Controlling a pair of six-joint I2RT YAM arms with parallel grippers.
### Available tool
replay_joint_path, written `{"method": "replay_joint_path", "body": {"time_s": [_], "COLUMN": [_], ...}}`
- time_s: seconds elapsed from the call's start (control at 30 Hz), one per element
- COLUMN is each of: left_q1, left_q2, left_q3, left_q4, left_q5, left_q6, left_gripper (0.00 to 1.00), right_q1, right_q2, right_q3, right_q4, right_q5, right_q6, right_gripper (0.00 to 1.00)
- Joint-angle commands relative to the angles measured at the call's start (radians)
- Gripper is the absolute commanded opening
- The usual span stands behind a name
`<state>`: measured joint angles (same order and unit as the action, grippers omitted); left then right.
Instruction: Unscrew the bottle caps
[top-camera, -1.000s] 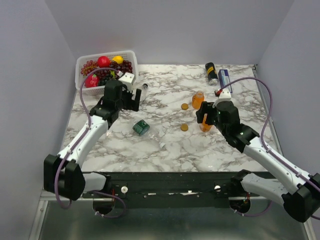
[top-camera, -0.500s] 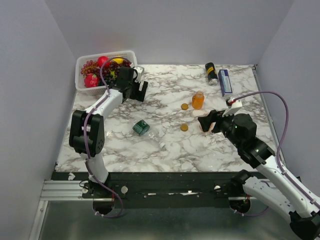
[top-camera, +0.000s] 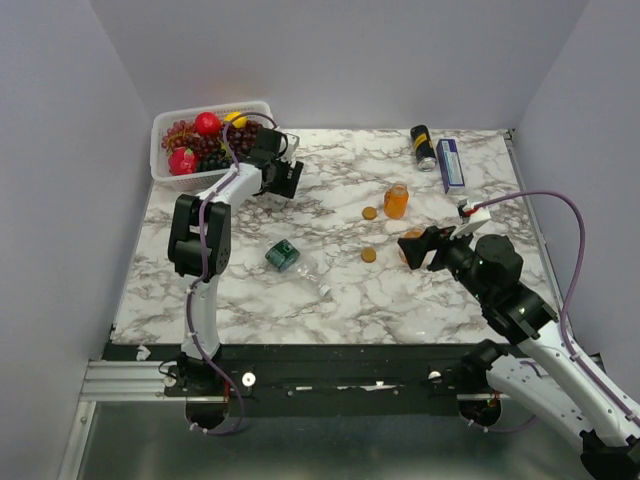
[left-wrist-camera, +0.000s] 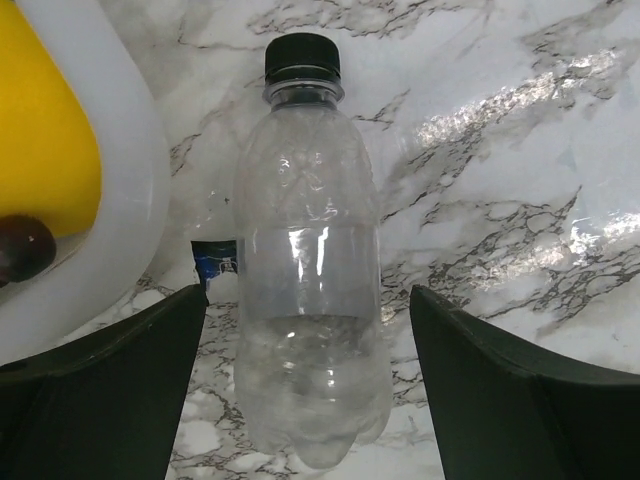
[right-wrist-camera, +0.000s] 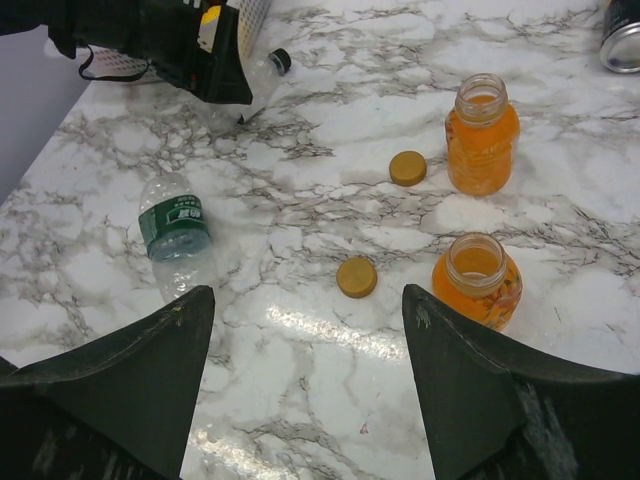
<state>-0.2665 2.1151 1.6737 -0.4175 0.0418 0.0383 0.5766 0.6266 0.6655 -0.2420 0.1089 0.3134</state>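
A clear bottle (left-wrist-camera: 308, 290) with a black cap (left-wrist-camera: 302, 58) lies on the marble beside the basket. My left gripper (left-wrist-camera: 308, 330) is open and straddles its base, with a gap on each side. The gripper (top-camera: 285, 178) covers this bottle in the top view. Two orange-juice bottles (right-wrist-camera: 482, 135) (right-wrist-camera: 478, 280) stand uncapped. Their gold caps (right-wrist-camera: 407, 168) (right-wrist-camera: 357, 277) lie on the table. My right gripper (right-wrist-camera: 308, 300) hovers open and empty just in front of the nearer orange bottle. A clear bottle with a green label (right-wrist-camera: 175, 235) lies on its side at the left.
A white basket (top-camera: 166, 122) of fruit stands at the back left, its rim (left-wrist-camera: 130, 200) right beside the clear bottle. A black can (top-camera: 422, 147) and a blue box (top-camera: 449, 163) lie at the back right.
My left arm has stretched toward the basket and set its jaws around the clear bottle, narrowing them slightly. My right arm has drawn back from the nearer orange bottle, still open.
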Motion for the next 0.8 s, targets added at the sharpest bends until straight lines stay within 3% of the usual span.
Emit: {"method": "replay_joint_path", "body": {"time_s": [0.0,0.17,0.23,0.3,0.47,0.6,0.77], "left_q1": [-0.005,-0.019,-0.034,-0.043,-0.080,-0.128,-0.285], "left_q2": [0.049,0.045,0.042,0.011,-0.124,-0.332,-0.587], "left_q3": [0.043,0.014,0.003,-0.037,-0.164,-0.244,-0.414], "left_q4": [-0.056,-0.044,-0.046,-0.017,0.063,0.106,0.141], "left_q5": [-0.025,-0.063,-0.094,-0.114,-0.131,-0.148,-0.201], "left_q6": [-0.011,0.014,0.031,0.048,0.038,0.020,0.046], "left_gripper": [0.83,0.71,0.58,0.53,0.49,0.48,0.48], "right_q1": [-0.001,-0.001,-0.001,-0.001,-0.001,-0.001,-0.001], "right_q2": [-0.001,0.013,0.010,0.010,0.008,0.013,0.042], "right_q3": [-0.012,-0.014,-0.014,-0.015,-0.006,0.006,0.039], "right_q4": [-0.029,-0.028,-0.026,-0.026,-0.026,-0.007,0.039], "right_q5": [-0.021,-0.021,-0.025,-0.025,-0.035,-0.093,-0.199], "right_q6": [-0.010,-0.008,-0.011,-0.010,-0.002,0.027,0.134], "right_gripper": [0.83,0.83,0.83,0.83,0.83,0.83,0.83]}}
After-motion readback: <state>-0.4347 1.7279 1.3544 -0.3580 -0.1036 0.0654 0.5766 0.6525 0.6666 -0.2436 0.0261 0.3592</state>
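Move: The clear bottle with the black cap lies just under the left hand, its middle about 3 cm ahead, 1 cm to the right and 4 cm below, cap end pointing out. The fruit basket's middle is some 18 cm to this hand's left and 10 cm farther out; the green-labelled bottle lies about 23 cm back and 3 cm to the right. From the right hand the clear bottle is roughly 28 cm ahead, 30 cm left and 22 cm below. The left fingers close from nearly wide open and pinch the lower half of the clear bottle from both sides as the hand sinks the last 3 cm. Keeping that grip, the hand then lifts about 10 cm while drawing back some 7 cm and a little right, away from the basket, fingertips tilting up roughly 10 degrees. ##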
